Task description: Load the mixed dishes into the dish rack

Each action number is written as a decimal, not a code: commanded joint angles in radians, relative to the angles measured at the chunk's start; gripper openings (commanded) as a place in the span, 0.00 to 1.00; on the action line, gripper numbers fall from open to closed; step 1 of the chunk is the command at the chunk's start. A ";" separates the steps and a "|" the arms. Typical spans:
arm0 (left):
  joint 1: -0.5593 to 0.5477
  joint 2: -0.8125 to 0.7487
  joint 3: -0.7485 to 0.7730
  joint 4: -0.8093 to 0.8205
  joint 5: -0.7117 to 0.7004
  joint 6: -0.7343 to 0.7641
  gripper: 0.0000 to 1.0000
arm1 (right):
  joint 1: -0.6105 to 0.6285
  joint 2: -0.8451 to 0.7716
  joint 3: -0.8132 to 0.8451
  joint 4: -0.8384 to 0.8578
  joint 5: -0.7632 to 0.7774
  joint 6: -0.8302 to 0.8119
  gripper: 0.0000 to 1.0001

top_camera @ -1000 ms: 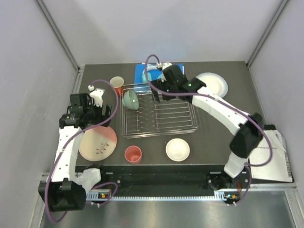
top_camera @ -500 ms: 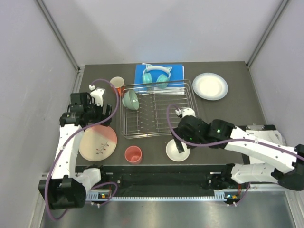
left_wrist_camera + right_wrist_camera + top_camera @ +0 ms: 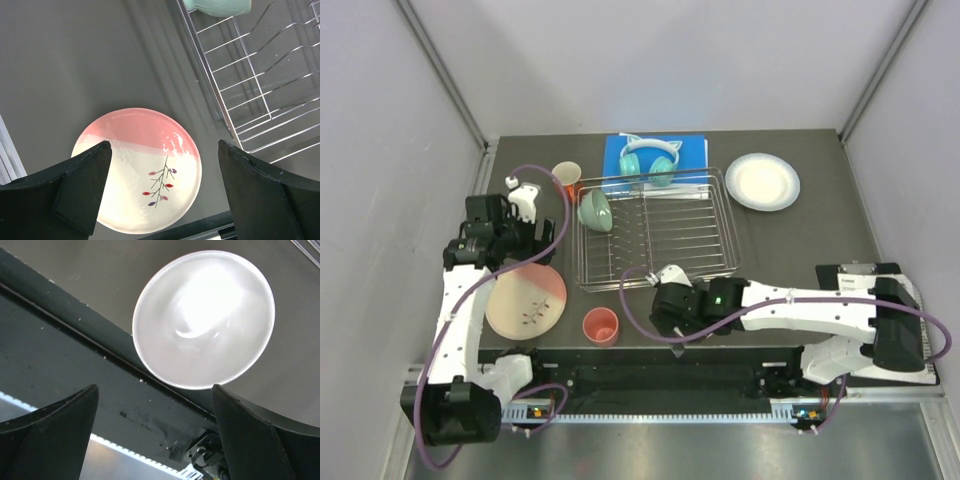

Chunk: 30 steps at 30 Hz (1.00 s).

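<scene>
The dish rack (image 3: 655, 232) stands mid-table with the mint green bowl (image 3: 594, 209) tilted in its left end. The pink-and-cream plate (image 3: 525, 300) lies flat at the near left. My left gripper (image 3: 164, 146) hangs open above it, touching nothing. A small white bowl (image 3: 204, 320) lies near the table's front edge. My right gripper (image 3: 155, 387) hovers open over its near rim and hides it in the top view. A coral cup (image 3: 601, 325) stands near the front, an orange cup (image 3: 566, 176) at the rack's back left, and a larger white plate (image 3: 763, 181) at the back right.
Teal headphones (image 3: 650, 160) rest on a blue book (image 3: 616, 152) behind the rack. White papers (image 3: 892, 330) lie off the table's right edge. The table's front edge (image 3: 100, 347) runs just under the right gripper. Grey walls enclose the left, back and right.
My right arm has swung from the back of the rack by the headphones down to the near front, over the small white bowl. The left arm has barely moved.
</scene>
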<state>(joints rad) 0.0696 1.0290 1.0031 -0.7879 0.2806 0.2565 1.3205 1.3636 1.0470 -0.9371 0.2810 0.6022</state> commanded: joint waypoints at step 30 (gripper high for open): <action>0.004 -0.064 -0.043 0.022 0.005 0.009 0.92 | -0.003 0.157 -0.070 0.124 0.219 0.018 0.00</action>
<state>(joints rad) 0.0696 0.9791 0.9646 -0.7872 0.2810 0.2584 1.3170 1.5948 0.9474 -0.7761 0.4736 0.6182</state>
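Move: The white bowl stands about 8 cm ahead of the right hand, 3 cm to its right and some 8 cm below. The red mug is about 5 cm ahead and 18 cm left of this hand, and the middle of the dish rack some 26 cm ahead and 5 cm left, both about 6 cm lower than the hand. From the left hand, the bowl lies roughly 32 cm right, 10 cm back and 16 cm below. Lower the open right gripper about 7.5 cm onto the near-left rim of the white bowl, easing some 3 cm forward and tilting the wrist about 15 degrees on the way. Close the fingers from wide open to nearly shut in the second half so they pinch the rim, one finger inside and one outside, and just begin to rise at the end. ##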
